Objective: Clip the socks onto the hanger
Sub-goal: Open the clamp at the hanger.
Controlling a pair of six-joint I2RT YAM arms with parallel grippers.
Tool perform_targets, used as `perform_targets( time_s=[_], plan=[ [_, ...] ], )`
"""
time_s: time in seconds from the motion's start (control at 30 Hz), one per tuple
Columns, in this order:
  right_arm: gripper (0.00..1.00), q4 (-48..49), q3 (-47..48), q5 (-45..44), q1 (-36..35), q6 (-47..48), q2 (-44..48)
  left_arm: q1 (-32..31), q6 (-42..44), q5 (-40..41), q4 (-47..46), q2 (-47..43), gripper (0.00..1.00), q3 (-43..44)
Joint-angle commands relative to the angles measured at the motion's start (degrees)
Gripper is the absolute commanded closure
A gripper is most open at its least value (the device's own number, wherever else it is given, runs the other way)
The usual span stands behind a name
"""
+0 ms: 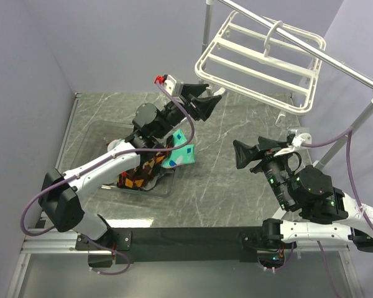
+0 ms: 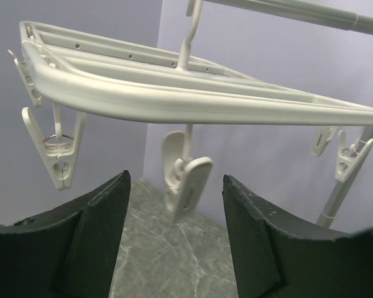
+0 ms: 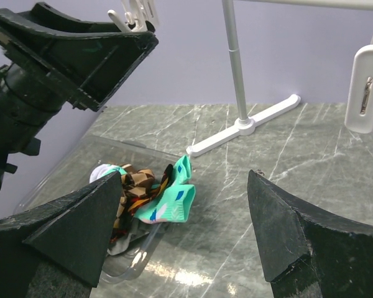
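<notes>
The white hanger (image 1: 259, 60) hangs by its hook from a silver pole. My left gripper (image 1: 211, 99) is open and empty, raised just below the hanger's near left corner. In the left wrist view the rim (image 2: 174, 102) runs above my open gripper (image 2: 174, 239), and a white clip (image 2: 186, 180) hangs beyond it, between the jaws. A mint-green sock (image 1: 180, 153) and argyle socks (image 1: 140, 175) lie heaped in a clear tray. My right gripper (image 1: 245, 153) is open and empty over the table, pointing at the socks. In its own view (image 3: 183, 230) the mint sock (image 3: 173, 200) drapes over the tray edge beside the argyle socks (image 3: 133, 186).
The clear tray (image 1: 105, 139) sits at the table's left. The silver pole (image 1: 348, 69) crosses the upper right; its stand's white foot (image 3: 248, 124) rests on the table. More clips (image 2: 57, 155) hang along the rim. Purple walls enclose the left and back.
</notes>
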State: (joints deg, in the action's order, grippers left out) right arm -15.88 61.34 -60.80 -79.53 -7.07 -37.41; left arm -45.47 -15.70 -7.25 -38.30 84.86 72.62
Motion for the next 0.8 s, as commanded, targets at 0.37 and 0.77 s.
perform_targets(
  time_s=[0.37, 0.77],
  plan=[
    [0.12, 6.9, -1.0, 0.3, -0.4, 4.4, -0.4, -0.1, 1.0, -1.0, -7.6, 0.0, 0.61, -1.2],
    [0.12, 17.8, 3.5, 6.8, -0.3, 10.7, -7.6, -0.1, 1.8, -3.4, -7.4, -2.1, 0.8, -3.4]
  ],
)
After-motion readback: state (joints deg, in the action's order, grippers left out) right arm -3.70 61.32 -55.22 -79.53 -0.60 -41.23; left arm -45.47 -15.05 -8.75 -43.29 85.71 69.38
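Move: Between the left hand's open fingers hangs the aimed-at clamp, its middle about 1 cm ahead, 2 cm right and 1 cm above. The hanger's rim runs some 5 cm above the clamp; another clamp hangs about 6 cm back and 20 cm right of the hand, 2 cm above. From the right hand the aimed-at clamp lies roughly 15 cm ahead, 10 cm left and 5 cm up; the turquoise sock is 15 cm ahead, 15 cm left and 32 cm below. Closing on the clamp from both sides, the left hand brings its fingers from about two-thirds open to a quarter, pinching the clamp between the fingertips while nearly holding its place, then sinking about 1.5 cm. The right hand, open and empty, then swings some 3 cm left and nearly as much up, towards the left gripper, its fingers tilting up about 5 degrees. ##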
